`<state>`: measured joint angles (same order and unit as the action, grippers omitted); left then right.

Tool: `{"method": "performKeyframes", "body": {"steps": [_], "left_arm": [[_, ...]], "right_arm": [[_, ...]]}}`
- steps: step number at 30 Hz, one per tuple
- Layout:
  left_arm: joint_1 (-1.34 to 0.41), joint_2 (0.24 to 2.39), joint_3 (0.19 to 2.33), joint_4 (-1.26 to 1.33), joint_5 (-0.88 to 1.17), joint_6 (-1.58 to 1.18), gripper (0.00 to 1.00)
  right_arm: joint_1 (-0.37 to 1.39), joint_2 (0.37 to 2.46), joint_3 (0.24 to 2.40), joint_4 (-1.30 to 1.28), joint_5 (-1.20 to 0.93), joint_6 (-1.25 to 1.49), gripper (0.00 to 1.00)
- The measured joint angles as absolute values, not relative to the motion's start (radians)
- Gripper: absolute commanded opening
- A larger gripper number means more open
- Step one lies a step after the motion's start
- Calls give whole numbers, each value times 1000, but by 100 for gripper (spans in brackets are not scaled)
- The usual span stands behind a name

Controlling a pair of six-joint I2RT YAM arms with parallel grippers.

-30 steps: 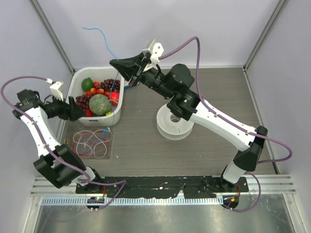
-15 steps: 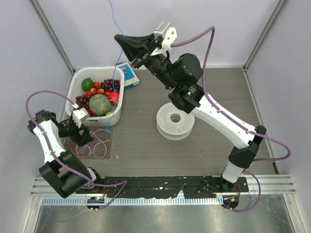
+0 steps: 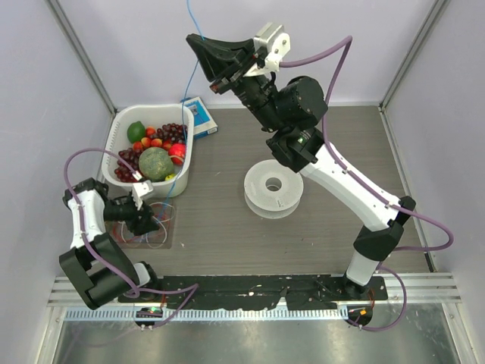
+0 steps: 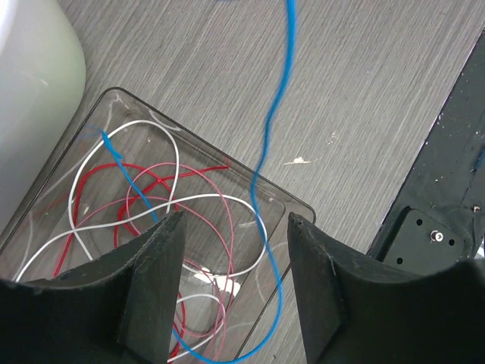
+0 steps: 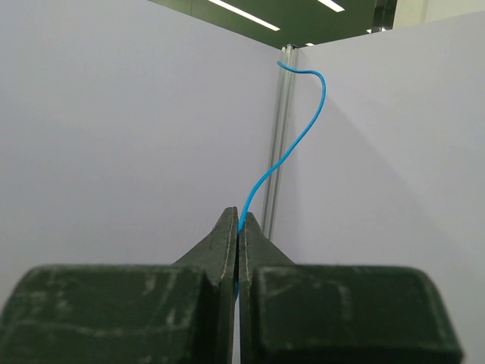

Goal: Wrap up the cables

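Observation:
My right gripper (image 3: pixel 192 39) is raised high near the back wall, shut on the thin blue cable (image 3: pixel 191 19). In the right wrist view its jaws (image 5: pixel 239 218) pinch the blue cable (image 5: pixel 303 129), whose free end curls upward. The cable hangs down to a clear tray (image 3: pixel 171 241) at the front left. Red cables (image 4: pixel 148 186) and white cables (image 4: pixel 163 140) lie looped in that tray (image 4: pixel 292 202). My left gripper (image 3: pixel 151 221) hovers over the tray, open. The blue cable (image 4: pixel 267 144) passes loosely between its fingers (image 4: pixel 163 273), untouched.
A white basin (image 3: pixel 120 126) with fruit stands behind the tray, and its wall (image 4: pixel 34 91) is close on the left. A blue box (image 3: pixel 201 118) lies beside it. A white spool (image 3: pixel 273 189) sits mid-table. A black base plate (image 4: pixel 447 197) lines the near edge.
My right gripper has lifted the blue cable higher and further back. My left arm has swung from beside the basin down over the clear tray, and its jaws have narrowed somewhat.

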<state>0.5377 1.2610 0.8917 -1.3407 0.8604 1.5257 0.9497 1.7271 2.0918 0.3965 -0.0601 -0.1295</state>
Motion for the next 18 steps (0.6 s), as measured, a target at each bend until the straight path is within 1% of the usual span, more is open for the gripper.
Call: {"method": "performKeyframes", "body": {"steps": [8, 11, 12, 14, 15, 17, 18], "left_arm": [[522, 1257, 854, -1340, 854, 1491, 57], [511, 1253, 838, -1340, 834, 1473, 61], [509, 1254, 834, -1340, 829, 1474, 58], [502, 1254, 829, -1341, 818, 1476, 45], [499, 1254, 827, -1341, 813, 1475, 37], [497, 1254, 827, -1341, 807, 1471, 17], [496, 1254, 828, -1341, 806, 1468, 10]], "right_arm": [[938, 1752, 2168, 397, -38, -154, 1], [934, 1752, 2177, 400, -34, -157, 1], [934, 1752, 2177, 401, -34, -158, 1], [932, 1752, 2177, 400, -31, -160, 1], [932, 1752, 2177, 400, -29, -160, 1], [932, 1752, 2177, 400, -27, -163, 1], [932, 1752, 2177, 401, -27, -164, 1]]}}
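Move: The blue cable stretch I want with my left hand hangs between its open fingers, roughly 1 cm behind, 1 cm right and 1 cm below the hand point. The cable box's middle is about 4 cm left, 1 cm ahead and 9 cm below; the fruit crate's is some 23 cm ahead, 2 cm left and 3 cm lower. From my right hand, high up, that stretch lies about 55 cm down, 20 cm left and 9 cm back. I close my left fingers from a bit over half open to about a third around the blue cable over the box, after easing that hand back about 2 cm, nearly as far down and some 1 cm right, tipping it slightly downward. My right hand keeps its pinch on the cable high up, rising about 2.5 cm and shifting 2 cm right before it stops. ##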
